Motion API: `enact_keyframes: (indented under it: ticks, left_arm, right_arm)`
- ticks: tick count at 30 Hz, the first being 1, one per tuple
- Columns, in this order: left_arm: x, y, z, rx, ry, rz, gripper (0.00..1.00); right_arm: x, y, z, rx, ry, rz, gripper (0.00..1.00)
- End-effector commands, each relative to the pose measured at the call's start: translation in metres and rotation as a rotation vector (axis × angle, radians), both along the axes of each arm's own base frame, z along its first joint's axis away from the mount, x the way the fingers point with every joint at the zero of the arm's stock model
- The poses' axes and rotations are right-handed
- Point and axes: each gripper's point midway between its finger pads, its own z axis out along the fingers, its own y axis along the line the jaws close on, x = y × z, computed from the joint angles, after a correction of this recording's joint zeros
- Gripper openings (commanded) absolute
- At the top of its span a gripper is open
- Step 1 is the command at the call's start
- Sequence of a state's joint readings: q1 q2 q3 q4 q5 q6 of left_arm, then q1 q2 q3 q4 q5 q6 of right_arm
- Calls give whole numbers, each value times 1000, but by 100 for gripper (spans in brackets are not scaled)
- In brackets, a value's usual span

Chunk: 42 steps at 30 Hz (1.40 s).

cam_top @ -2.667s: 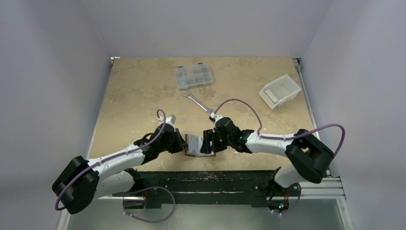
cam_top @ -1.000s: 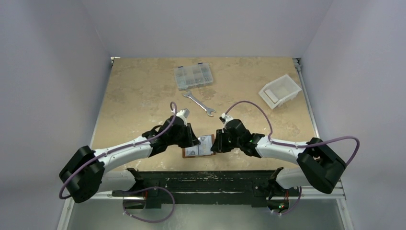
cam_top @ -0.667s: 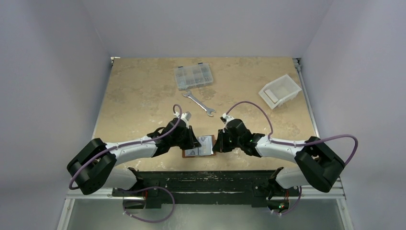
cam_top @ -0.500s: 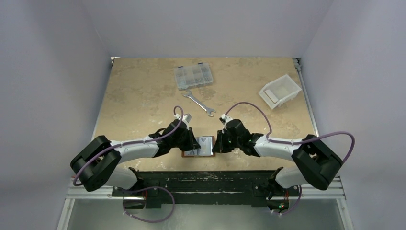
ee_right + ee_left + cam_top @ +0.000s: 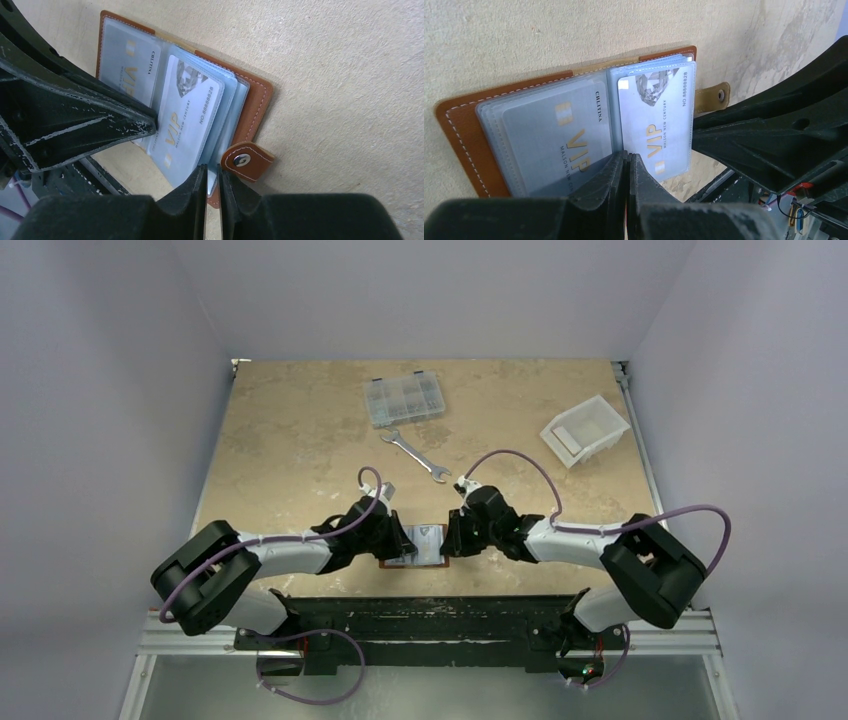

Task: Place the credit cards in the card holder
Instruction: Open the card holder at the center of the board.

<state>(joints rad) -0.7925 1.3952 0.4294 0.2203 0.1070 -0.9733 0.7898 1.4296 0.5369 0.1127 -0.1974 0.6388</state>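
Note:
The card holder (image 5: 415,545) lies open near the table's front edge, brown cover (image 5: 459,130) down and clear sleeves up. Two silvery credit cards sit in the sleeves, one on the left page (image 5: 554,140) and one on the right page (image 5: 656,120). My left gripper (image 5: 629,155) is shut, its tips on the fold between the pages, with a bit of the sleeves between them. My right gripper (image 5: 213,171) is open by a narrow slit over the sleeves' right edge, next to the snap tab (image 5: 245,160). From above, the left gripper (image 5: 400,538) and the right gripper (image 5: 450,538) flank the holder.
A silver wrench (image 5: 415,455) lies behind the holder. A clear compartment box (image 5: 404,400) stands farther back, and a white bin (image 5: 584,430) is at the back right. The black base rail (image 5: 430,610) runs just in front of the holder.
The right gripper has drawn back from over the holder's right half to its right edge. The left arm has shifted and its wrist sits slightly lower. The holder stays in place.

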Motion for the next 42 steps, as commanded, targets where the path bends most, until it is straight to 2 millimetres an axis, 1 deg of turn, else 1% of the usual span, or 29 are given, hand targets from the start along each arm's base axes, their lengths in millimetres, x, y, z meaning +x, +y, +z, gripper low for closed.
enact_keyframes:
  ticks: [1, 2, 6, 10, 11, 14, 19, 22, 24, 28, 34, 38, 40, 42]
  left_arm:
    - [-9, 17, -25, 75, 38, 25, 0]
    - [-9, 17, -25, 73, 39, 25, 0]
    - [-9, 15, -23, 61, 38, 18, 0]
    - [-7, 11, -14, 44, 23, 14, 0]
    - [-6, 11, -12, 44, 19, 12, 0]
    - [-3, 11, -2, 46, -1, 13, 0]
    - [0, 17, 10, 68, -30, 24, 0]
    - [3, 21, 23, 73, -54, 41, 7]
    - [0, 26, 30, 82, -57, 47, 13]
    - [-1, 31, 51, 64, -86, 62, 24]
    - [3, 52, 75, 94, -148, 134, 30]
    - [7, 69, 90, 139, -189, 189, 35]
    - [9, 76, 100, 144, -215, 221, 40]
    - [13, 81, 113, 130, -249, 247, 44]
  right_arm:
    - [13, 6, 9, 2, -36, -5, 22]
    - [13, 8, 11, 8, -38, 1, 23]
    - [10, 12, 18, 20, -42, 18, 33]
    - [8, 18, 29, 11, -76, 29, 54]
    - [8, 18, 30, 1, -79, 32, 56]
    - [11, 22, 32, -28, -91, 33, 58]
    - [15, 23, 35, -74, -105, 33, 60]
    - [17, 27, 37, -86, -110, 45, 60]
    - [17, 33, 38, -77, -109, 59, 60]
    - [15, 44, 40, -75, -109, 89, 60]
    - [12, 63, 46, -75, -119, 126, 61]
    - [10, 75, 47, -99, -137, 144, 71]
    - [8, 82, 46, -87, -140, 170, 76]
    - [5, 84, 47, -77, -135, 194, 79]
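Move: The card holder lies open under both hands, its middle about 1 cm ahead of the left fingertips, level sideways, and 1 cm below them. The right-hand page with its VIP card, the one to turn, has its middle some 4 cm left of the right fingertips, 1 cm ahead and 1 cm down, and some 4 cm right of the left fingertips. The clasp strap sits roughly 2 cm ahead and 1 cm right of the right hand. The wrench lies about 23 cm ahead of the left hand. Leftward from the page stack's outer edge, the right hand rises about 3 cm and sweeps some 7 cm across the card holder towards its left half, turning slightly counter-clockwise while its fingers open wide. The shut left fingers first stay down beside the spine, then clear off to the left and up by about 8 cm, partly opening. ##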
